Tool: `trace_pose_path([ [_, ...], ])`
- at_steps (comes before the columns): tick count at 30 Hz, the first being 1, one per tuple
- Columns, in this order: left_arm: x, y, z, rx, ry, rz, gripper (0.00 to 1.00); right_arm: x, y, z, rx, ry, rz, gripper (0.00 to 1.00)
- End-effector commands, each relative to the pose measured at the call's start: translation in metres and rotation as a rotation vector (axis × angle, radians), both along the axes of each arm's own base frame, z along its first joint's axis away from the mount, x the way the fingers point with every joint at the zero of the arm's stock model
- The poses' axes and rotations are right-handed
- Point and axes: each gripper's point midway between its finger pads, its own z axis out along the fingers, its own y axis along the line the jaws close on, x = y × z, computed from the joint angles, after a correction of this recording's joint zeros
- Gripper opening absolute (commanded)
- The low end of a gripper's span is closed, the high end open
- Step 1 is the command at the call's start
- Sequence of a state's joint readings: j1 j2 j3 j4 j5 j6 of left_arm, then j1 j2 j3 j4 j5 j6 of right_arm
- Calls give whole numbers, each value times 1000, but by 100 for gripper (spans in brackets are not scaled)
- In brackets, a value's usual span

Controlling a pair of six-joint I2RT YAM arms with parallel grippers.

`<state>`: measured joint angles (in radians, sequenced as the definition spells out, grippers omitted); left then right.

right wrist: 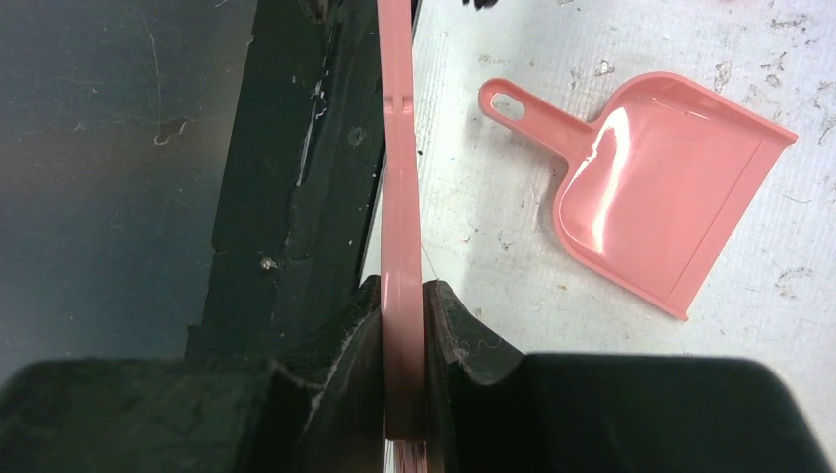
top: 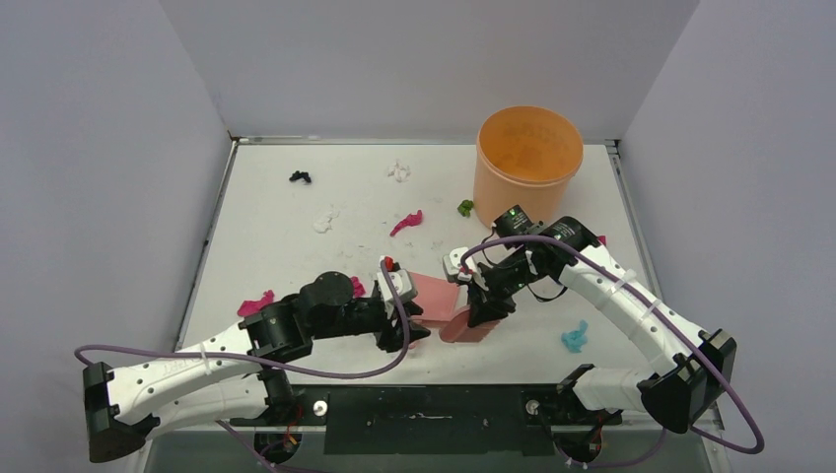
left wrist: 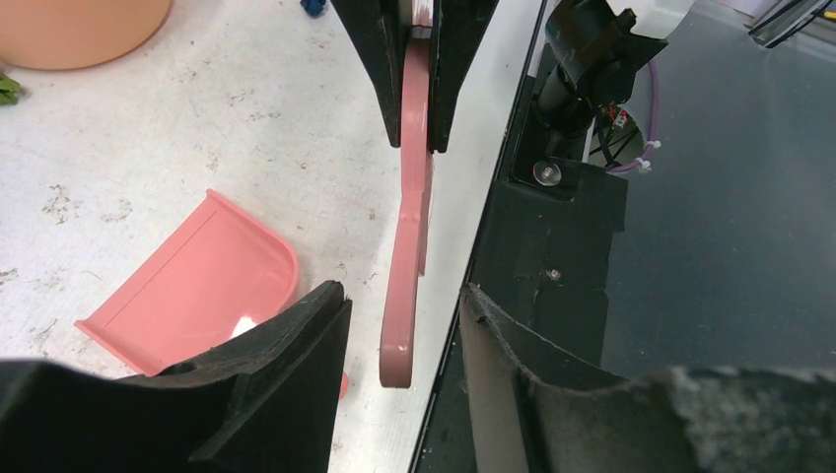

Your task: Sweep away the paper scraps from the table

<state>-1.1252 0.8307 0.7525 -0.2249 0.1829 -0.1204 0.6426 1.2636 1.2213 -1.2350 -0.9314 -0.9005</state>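
My right gripper is shut on the handle of a pink hand brush, held well above the table near its front edge. My left gripper is open, and the free end of the brush handle sits between its fingers without touching either one. A pink dustpan lies flat on the table behind the two grippers. Paper scraps are scattered about: black, white, magenta, green, light blue.
An orange bucket stands at the back right of the table. The black base plate of the arms runs along the front edge, right beside the brush. Grey walls close in the left, back and right sides.
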Motion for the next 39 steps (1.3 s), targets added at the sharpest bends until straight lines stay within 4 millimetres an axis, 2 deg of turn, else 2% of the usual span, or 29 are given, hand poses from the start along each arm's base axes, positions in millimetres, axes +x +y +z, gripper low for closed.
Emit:
trace_pose_path([
  [1,2,-15,24,-118,-27,-10,41,3,7,9,38,-8,-2,5],
  [7,3,-20,29,-151,-29,-15,34,3,6,5,28,-7,-4,5],
  [13,0,-27,18,-117,-7,-43,23,4,6,5,31,-10,-11,5],
  [16,2,-27,12,-89,2,-37,21,4,6,5,32,-13,-14,5],
  [21,2,-26,13,-93,-2,-33,13,5,6,4,28,-16,-18,5],
  [24,2,-26,16,-106,-3,-32,12,4,5,4,28,-15,-20,5],
  [28,3,-28,18,-124,3,-25,17,4,5,2,24,-11,-27,5],
  [31,3,-31,18,-122,10,-30,12,4,5,3,27,-11,-31,5],
  [35,1,-32,16,-117,20,-41,0,4,5,2,25,-11,-38,6],
  [37,2,-31,15,-112,22,-31,0,6,5,2,28,-16,-49,10],
  [39,4,-25,14,-106,28,-2,0,15,6,1,15,-34,-106,30],
])
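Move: The free handle end of the brush, held out by the right gripper, sits between the left gripper's open fingers: the handle's middle is about 3 cm to the left hand's right and 1 cm lower, level fore and aft. It lies roughly 5 cm to the right hand's left and 1 cm above that hand. From the left hand, the dustpan is some 12 cm ahead, neither left nor right, and a pink scrap about 17 cm ahead and 16 cm left, both some 20 cm below. Hold the right gripper in place with its grip on the brush. Bring the left gripper about 2 cm to the right and 1 cm down along the handle towards the right hand, closing its half-open fingers as it goes until they pinch the handle, without turning the wrist noticeably. ##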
